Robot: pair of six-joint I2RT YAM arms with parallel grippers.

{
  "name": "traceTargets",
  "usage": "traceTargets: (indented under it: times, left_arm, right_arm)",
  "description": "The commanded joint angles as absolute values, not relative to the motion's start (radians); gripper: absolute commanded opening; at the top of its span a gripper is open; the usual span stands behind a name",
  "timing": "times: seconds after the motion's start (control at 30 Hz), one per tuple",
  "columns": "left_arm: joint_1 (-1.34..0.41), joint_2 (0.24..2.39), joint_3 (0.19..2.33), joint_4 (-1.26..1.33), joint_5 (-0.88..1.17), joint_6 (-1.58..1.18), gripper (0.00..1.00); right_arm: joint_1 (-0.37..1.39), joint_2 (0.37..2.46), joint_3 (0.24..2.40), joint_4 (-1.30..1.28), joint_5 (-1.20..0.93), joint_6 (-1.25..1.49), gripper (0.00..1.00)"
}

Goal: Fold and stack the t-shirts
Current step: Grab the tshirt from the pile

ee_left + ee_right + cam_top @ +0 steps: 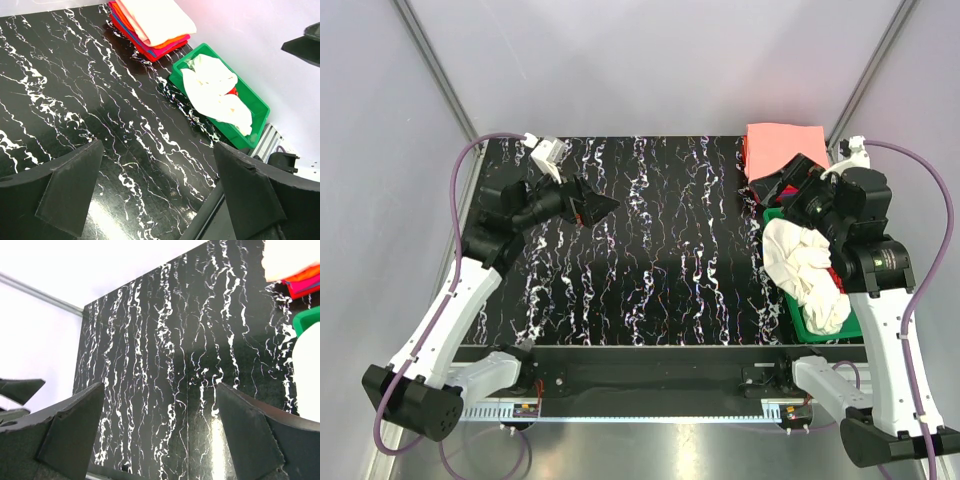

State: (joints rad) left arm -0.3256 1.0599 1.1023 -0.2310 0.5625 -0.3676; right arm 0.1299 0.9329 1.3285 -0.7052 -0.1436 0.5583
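A crumpled cream-white t-shirt (805,268) fills the green tray (817,328) at the right edge; a bit of red shows in it in the left wrist view (231,91). A folded stack of t-shirts (778,146), salmon-pink on top, lies at the far right corner; the left wrist view shows orange, red and dark layers under it (152,30). My left gripper (600,208) is open and empty above the far left of the table. My right gripper (785,185) is open and empty, held above the gap between stack and tray.
The table (650,250) is black marble-patterned, with white walls close at the back and sides. An aluminium rail runs along the near edge (650,410). The tray (227,131) sits close to the table's right edge.
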Motion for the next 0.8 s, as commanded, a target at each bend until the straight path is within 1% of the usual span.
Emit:
traceTargets:
  times: [0.0, 0.1, 0.23, 0.27, 0.33, 0.43, 0.47, 0.6, 0.67, 0.77]
  left_arm:
    - [-0.319, 1.032, 1.095, -0.170, 0.600, -0.376, 0.99]
    - [-0.319, 1.028, 1.094, -0.169, 0.598, -0.376, 0.99]
    - [-0.318, 1.023, 1.091, -0.170, 0.591, -0.373, 0.99]
    - [-0.319, 1.023, 1.091, -0.172, 0.580, -0.371, 0.99]
    - [-0.316, 1.023, 1.092, -0.181, 0.568, -0.365, 0.99]
    - [-0.314, 1.031, 1.094, -0.187, 0.561, -0.370, 0.99]
    - [-0.314, 1.034, 1.094, -0.187, 0.564, -0.370, 0.99]
    - [-0.313, 1.042, 1.094, -0.186, 0.574, -0.380, 0.99]
    - [-0.311, 1.045, 1.095, -0.186, 0.572, -0.379, 0.99]
    - [-0.310, 1.040, 1.094, -0.184, 0.577, -0.380, 0.99]
  right_arm:
    - [0.127, 0.939, 1.305, -0.678, -0.078, 0.613, 1.00]
    - [0.129, 0.940, 1.276, -0.680, -0.006, 0.620, 1.00]
    - [0.123, 0.951, 1.223, -0.686, 0.176, 0.641, 1.00]
    - [0.117, 0.959, 1.213, -0.704, 0.252, 0.647, 1.00]
    - [0.091, 1.008, 1.223, -0.732, 0.291, 0.637, 1.00]
    - [-0.039, 1.120, 1.290, -0.842, 0.321, 0.635, 1.00]
    - [-0.114, 1.149, 1.311, -0.879, 0.324, 0.627, 1.00]
    - [-0.269, 1.261, 1.273, -0.893, 0.345, 0.663, 1.00]
    - [-0.308, 1.294, 1.234, -0.871, 0.327, 0.698, 0.99]
    - [-0.334, 1.370, 1.189, -0.830, 0.353, 0.727, 0.96]
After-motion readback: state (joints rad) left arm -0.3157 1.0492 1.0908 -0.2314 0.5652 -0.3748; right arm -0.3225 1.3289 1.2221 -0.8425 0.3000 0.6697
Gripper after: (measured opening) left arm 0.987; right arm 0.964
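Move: The white t-shirt heaped in the green bin lies about 15 cm to the right of the right hand, some 4 cm back and 31 cm below it. The bin's middle is about 17 cm right and 5 cm back, the red cloth in it some 22 cm right and 6 cm back, both equally low. The folded stack stands about 25 cm ahead and 15 cm right, as low. From the left hand, the white t-shirt is about 46 cm right, 5 cm back, 28 cm down. To its right and down at once, gathering speed, the right hand sweeps some 21 cm sideways and 19 cm lower towards the white t-shirt in the green bin. On the way the wrist swings about 50 degrees clockwise and tips down by more than 35, so that the fingers, still wide open, point steeply into the bin from above, short of the cloth. ##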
